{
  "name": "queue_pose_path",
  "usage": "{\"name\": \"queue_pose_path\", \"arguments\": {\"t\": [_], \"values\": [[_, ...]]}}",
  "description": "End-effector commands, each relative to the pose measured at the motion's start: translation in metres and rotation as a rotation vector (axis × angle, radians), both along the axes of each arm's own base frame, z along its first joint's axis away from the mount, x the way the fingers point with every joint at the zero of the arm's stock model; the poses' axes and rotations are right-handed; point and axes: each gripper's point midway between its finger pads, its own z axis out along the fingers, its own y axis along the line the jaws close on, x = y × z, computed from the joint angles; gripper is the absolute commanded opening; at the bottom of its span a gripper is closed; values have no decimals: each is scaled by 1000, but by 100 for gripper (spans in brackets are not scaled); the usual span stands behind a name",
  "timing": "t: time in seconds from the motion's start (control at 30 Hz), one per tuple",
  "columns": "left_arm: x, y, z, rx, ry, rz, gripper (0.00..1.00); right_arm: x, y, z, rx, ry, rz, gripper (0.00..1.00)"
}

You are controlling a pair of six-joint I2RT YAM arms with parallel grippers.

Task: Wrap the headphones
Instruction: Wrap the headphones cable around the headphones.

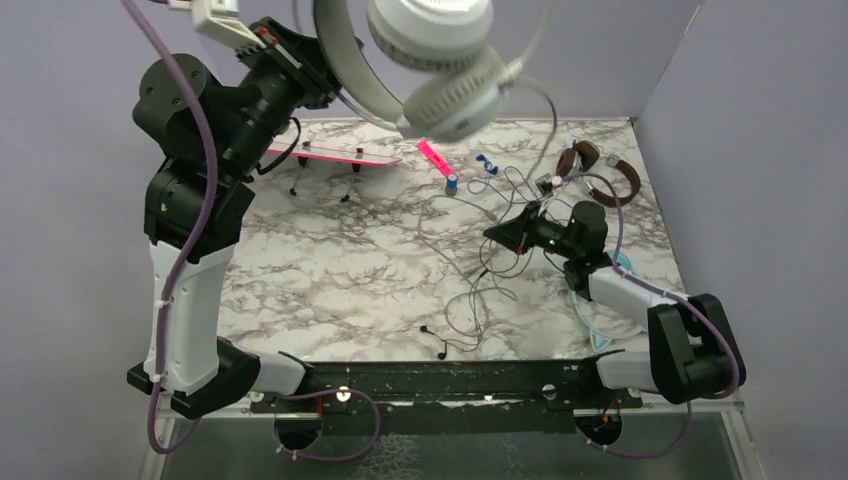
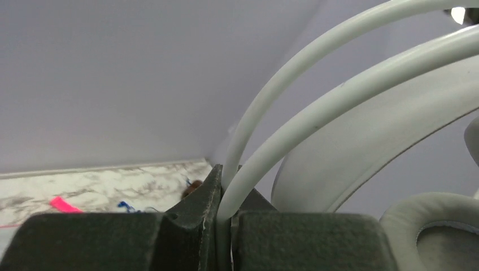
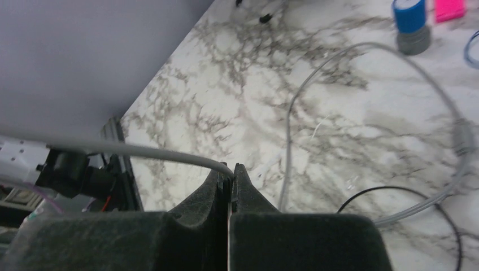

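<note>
The white-grey headphones hang high above the table's far side, with my left gripper raised beside their headband. In the left wrist view that gripper is shut on two pale hoops of their frame, and the broad headband and an ear pad sit just behind. The cord drops to the table in loose loops. My right gripper is low at mid right, shut on the grey cord. The brown headphones lie at the far right. The teal headphones are mostly hidden under my right arm.
A pink marker, a blue-capped small cylinder and a blue tie lie at the back. A pink-red strip lies at the back left. Thin grey cables trail near the front edge. Walls close off the back and right.
</note>
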Motion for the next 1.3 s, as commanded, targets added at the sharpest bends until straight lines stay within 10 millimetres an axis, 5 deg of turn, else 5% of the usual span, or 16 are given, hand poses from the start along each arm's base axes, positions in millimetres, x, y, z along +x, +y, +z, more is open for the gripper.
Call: {"name": "queue_pose_path", "arguments": {"t": [0.0, 0.27, 0.47, 0.63, 0.87, 1.1, 1.17, 1.27], "values": [[-77, -86, -24, 181, -167, -677, 0, 28, -5, 11, -93, -80, 61, 0], [-110, -102, -170, 360, 11, -1003, 0, 89, -8, 42, -232, -118, -3, 0], [-106, -101, -280, 519, 248, -998, 0, 148, -28, 64, -411, -124, -143, 0], [-108, -112, -348, 642, 359, -994, 0, 187, -35, 108, -468, -216, -219, 0], [-97, -129, -394, 761, 434, -924, 0, 217, -23, 139, -462, -244, -205, 0], [-51, -119, -441, 860, 603, -653, 0, 226, -4, 157, -471, -264, -185, 0], [-43, -122, -443, 839, 595, -621, 0, 225, 3, 155, -462, -260, -167, 0], [-44, -137, -410, 699, 455, -641, 0, 220, 4, 147, -447, -230, -165, 0]]}}
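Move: My left hand holds the headphones high by the headband. From it, the loose grey cable loops lie about 64 cm below, 20 right and 6 back; the black earbuds are equally low, 12 right and 16 back. My right hand has already pinched the headphone cable. From it, the blue earphones lie some 24 cm ahead and 17 below, the blue jar 20 ahead, 9 left and 15 below, the headphones 15 left, 5 ahead and 45 above. My left hand swoops the headphones down about 45 cm, swinging right early and drawing back before easing forward again, while its wrist rolls the fingers from forward to right-and-down. With the cable still pinched, my right hand carries it forward some 23 cm and up 15 towards the space above the blue earphones, its fingertips tipping lower. Both grips stay shut. ##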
